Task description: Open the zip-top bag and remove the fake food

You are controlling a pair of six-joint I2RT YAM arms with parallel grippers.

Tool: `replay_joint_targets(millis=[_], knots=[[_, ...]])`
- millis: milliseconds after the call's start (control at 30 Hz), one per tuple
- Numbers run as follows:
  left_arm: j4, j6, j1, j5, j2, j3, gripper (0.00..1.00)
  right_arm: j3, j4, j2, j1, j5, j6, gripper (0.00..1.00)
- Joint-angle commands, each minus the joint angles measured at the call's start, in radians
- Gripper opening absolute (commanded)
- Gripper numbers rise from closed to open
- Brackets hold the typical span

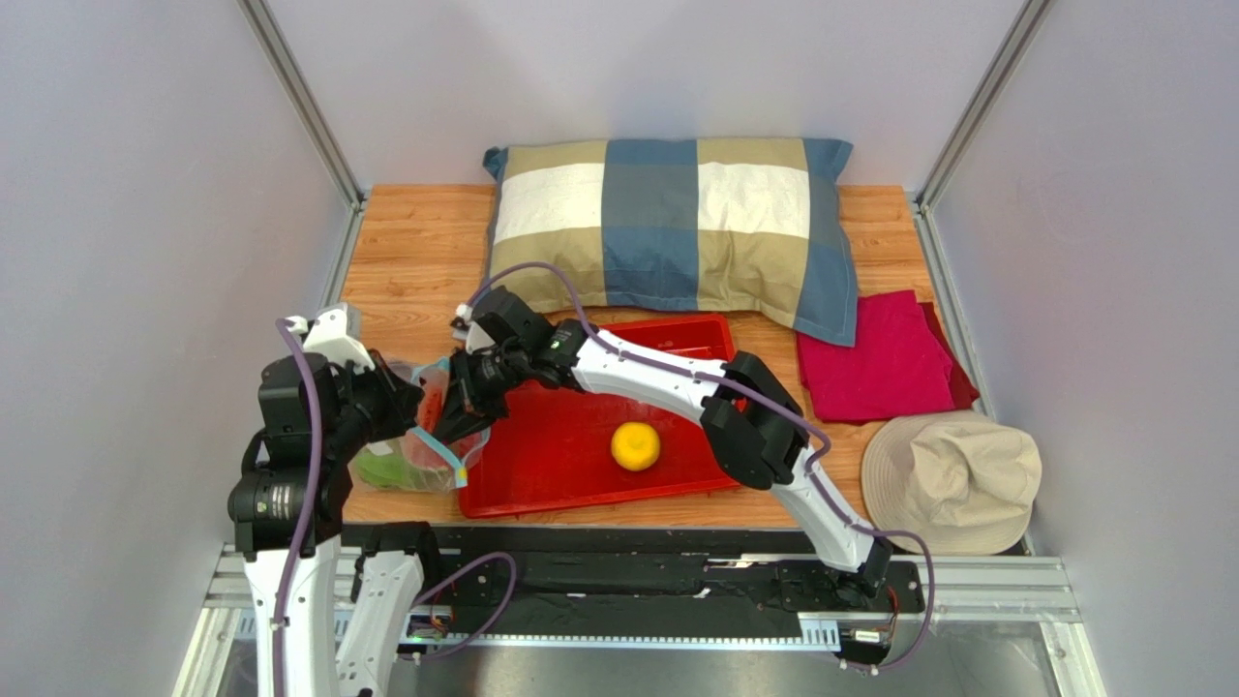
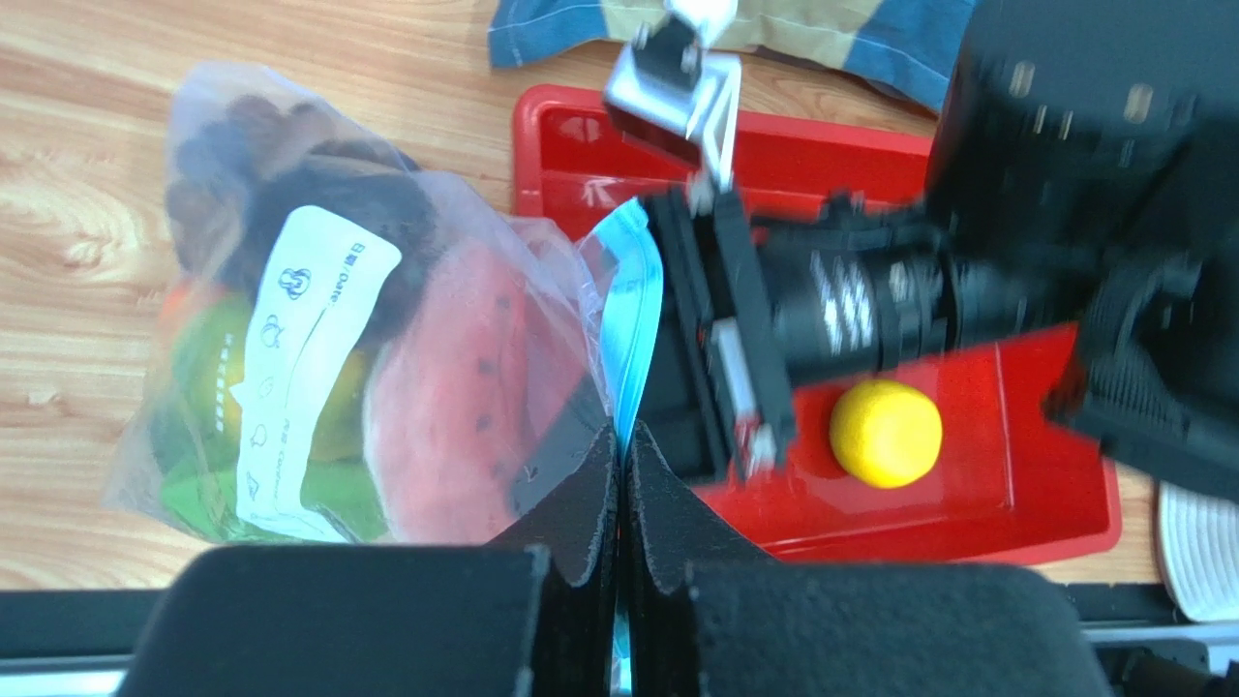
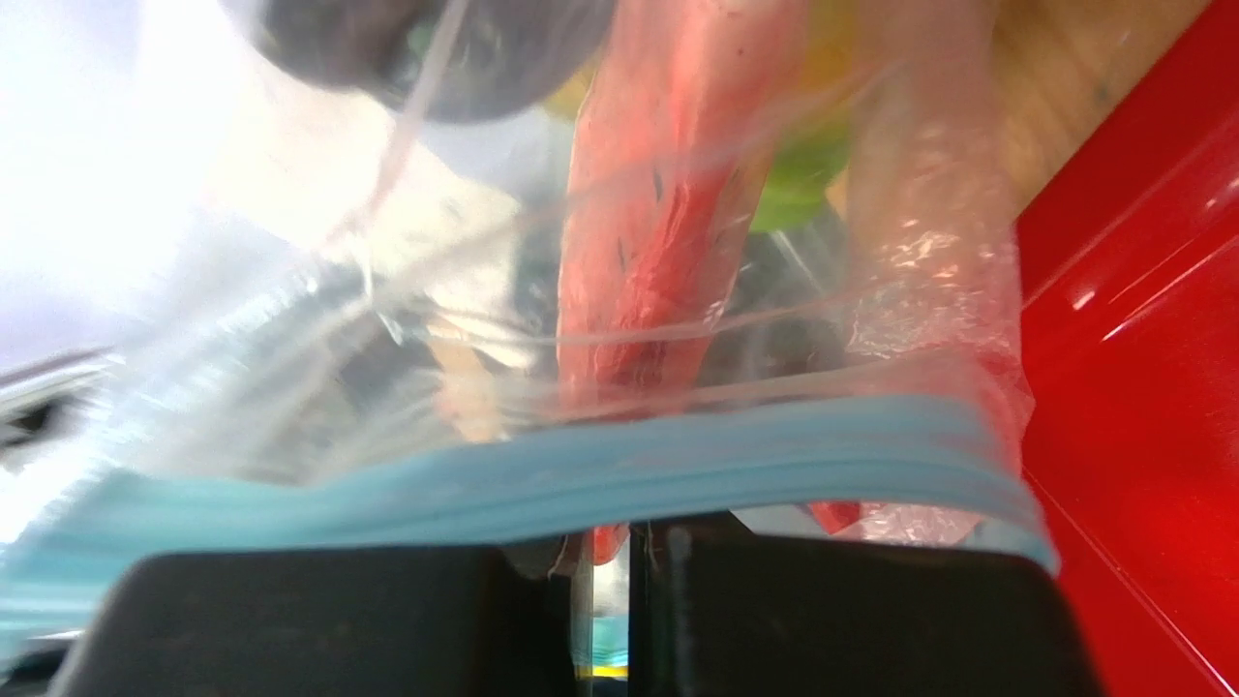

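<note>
The zip-top bag (image 1: 418, 450) stands on the table's left side by the red tray (image 1: 575, 472), held up by my left gripper alone. My left gripper (image 2: 623, 436) is shut on one lip of its blue zip strip (image 2: 636, 312). From the tray side, my right gripper (image 3: 623, 545) is shut on the pink-red slice, with the zip strip (image 3: 582, 487) running just above its fingertips. Fake food fills the bag: a pink-red slice (image 2: 451, 378), green fruit (image 2: 197, 421) and dark fruit (image 2: 291, 160). A yellow citrus (image 1: 634, 446) lies on the tray.
A checked pillow (image 1: 676, 218) lies across the back of the table. A red cloth (image 1: 873, 356) and a beige hat (image 1: 953, 479) lie to the right of the tray. Metal frame posts rise at both back corners.
</note>
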Motion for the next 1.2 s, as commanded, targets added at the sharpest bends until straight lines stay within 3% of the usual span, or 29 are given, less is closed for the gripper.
replay_joint_targets(millis=[0, 233, 433, 567, 733, 867, 1000, 1067, 1167], knots=[[0.006, 0.011, 0.001, 0.065, -0.054, -0.032, 0.0, 0.065, 0.178, -0.059, -0.049, -0.03, 0.138, 0.0], [-0.094, 0.046, 0.001, 0.001, -0.055, -0.024, 0.0, 0.107, 0.218, -0.068, -0.1, -0.181, 0.184, 0.0], [-0.122, 0.066, 0.001, -0.044, -0.005, -0.015, 0.0, -0.006, 0.134, -0.161, -0.141, -0.385, -0.008, 0.0], [-0.131, 0.027, 0.001, -0.118, -0.002, -0.009, 0.0, 0.01, -0.115, -0.186, -0.142, -0.458, -0.181, 0.0], [-0.091, -0.023, 0.001, -0.179, 0.052, 0.034, 0.0, -0.03, -0.384, -0.264, -0.096, -0.374, -0.475, 0.0], [-0.062, -0.058, 0.001, -0.242, 0.113, 0.08, 0.0, -0.094, -0.582, -0.367, -0.083, -0.298, -0.612, 0.0], [-0.016, -0.07, 0.001, -0.219, 0.144, 0.089, 0.0, -0.203, -0.604, -0.472, -0.088, -0.272, -0.661, 0.0], [-0.007, -0.073, 0.001, -0.213, 0.15, 0.085, 0.0, -0.211, -0.701, -0.5, -0.108, -0.196, -0.733, 0.0], [-0.002, -0.081, 0.001, -0.193, 0.149, 0.085, 0.0, -0.318, -0.667, -0.563, -0.21, -0.048, -0.724, 0.0]])
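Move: The right fingers already pinch the watermelon at the bag's mouth, its middle some 5 cm to their left, 1 cm ahead and 3 cm lower. The red tray's middle lies about 22 cm to their right, 3 cm ahead and 12 cm below, with the yellow fruit in it 4 cm right of that middle and 5 cm nearer. The zip-top bag's middle is about 6 cm left of this hand, level with it and 5 cm below. From the left hand, pinching the rim, the watermelon is roughly 4 cm left, 2 cm ahead and 8 cm down. Forward and up about 5 cm each at first, then sweeping some 17 cm right while coming back and rising further, the right hand draws the pinched watermelon out of the bag's mouth and over the red tray, turning about 20 degrees counter-clockwise. The left hand keeps its pinch on the zip rim, easing back and down, then left and forward. ##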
